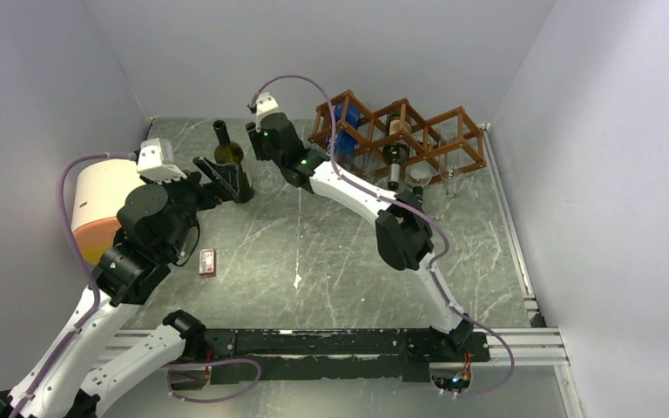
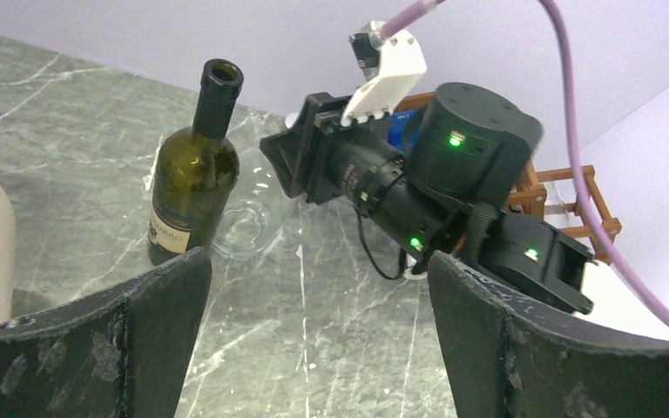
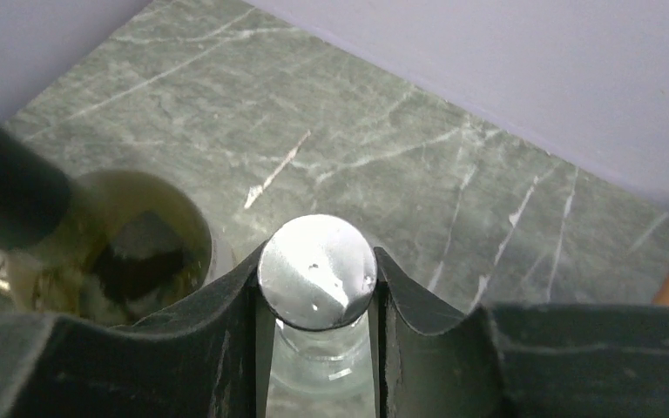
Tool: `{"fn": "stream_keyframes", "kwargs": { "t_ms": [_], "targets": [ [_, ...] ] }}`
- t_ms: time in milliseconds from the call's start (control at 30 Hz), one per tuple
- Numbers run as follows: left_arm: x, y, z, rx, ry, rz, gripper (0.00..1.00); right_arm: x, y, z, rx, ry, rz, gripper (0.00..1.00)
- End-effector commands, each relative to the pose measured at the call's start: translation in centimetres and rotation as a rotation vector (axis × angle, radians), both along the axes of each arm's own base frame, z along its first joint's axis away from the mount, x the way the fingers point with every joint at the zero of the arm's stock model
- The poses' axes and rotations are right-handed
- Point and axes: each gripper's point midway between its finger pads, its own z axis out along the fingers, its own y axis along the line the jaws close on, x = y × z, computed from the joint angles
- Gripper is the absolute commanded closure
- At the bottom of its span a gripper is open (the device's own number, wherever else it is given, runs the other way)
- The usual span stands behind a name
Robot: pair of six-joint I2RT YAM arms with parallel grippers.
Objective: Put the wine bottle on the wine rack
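Note:
A dark green wine bottle [image 1: 230, 161] [image 2: 193, 187] stands upright and uncorked at the back left of the table. Just to its right stands a clear glass bottle [image 2: 242, 228] with a silver cap [image 3: 316, 270]. My right gripper [image 3: 317, 254] [image 2: 294, 165] is shut on its neck just under the cap, with both fingers against the glass. My left gripper [image 2: 318, 261] [image 1: 219, 180] is open in front of the green bottle, with only bare table between its fingers. The reddish-brown lattice wine rack [image 1: 453, 131] [image 2: 585, 205] stands at the back right.
The rack holds a blue bottle [image 1: 346, 122] and a dark bottle [image 1: 395, 155]. A small red box [image 1: 207, 261] lies on the table near the left arm. A white and orange cylinder [image 1: 100, 205] stands against the left wall. Walls close in the back and both sides.

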Motion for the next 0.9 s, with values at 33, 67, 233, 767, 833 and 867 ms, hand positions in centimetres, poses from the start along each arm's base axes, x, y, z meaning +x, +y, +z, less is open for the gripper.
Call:
{"fn": "stream_keyframes", "kwargs": {
  "t_ms": [33, 67, 233, 767, 833, 867],
  "targets": [
    [0.5, -0.9, -1.2, 0.001, 0.019, -0.031, 0.03, -3.4, -2.2, 2.4, -0.005, -0.043, 0.017, 1.00],
    [0.7, -0.9, -1.4, -0.002, 0.025, -0.023, 0.04, -4.2, -2.7, 1.9, 0.000, -0.027, 0.020, 1.00],
    [1.2, -1.6, -2.3, -0.005, 0.037, -0.041, 0.03, -8.3, -5.3, 1.0, 0.028, 0.030, 0.030, 1.00],
    [1.2, -2.8, -7.1, -0.005, 0.183, -0.074, 0.02, -22.5, -12.2, -3.8, 0.029, 0.286, 0.113, 1.00],
    [1.0, -3.2, -8.2, -0.017, 0.211, -0.091, 0.02, -24.4, -13.6, -5.7, 0.014, 0.332, 0.111, 1.00],
    [0.9, -3.6, -9.1, -0.021, 0.227, -0.109, 0.01, -25.2, -14.1, -6.2, 0.014, 0.347, 0.114, 1.00]
  ]
}}
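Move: The right hand already pinches the upright clear bottle at its silver cap; the open left gripper, towards which it is brought, is some 20 cm back, 4 cm left and 15 cm higher. The green bottle stands 9 cm left and 3 cm back of the right hand, the wine rack 39 cm right and 3 cm ahead. From the left hand the clear bottle is about 20 cm ahead, 4 cm right, well below. Right hand carries the clear bottle about 22 cm back and 13 right; open left hand sinks 6 cm. ##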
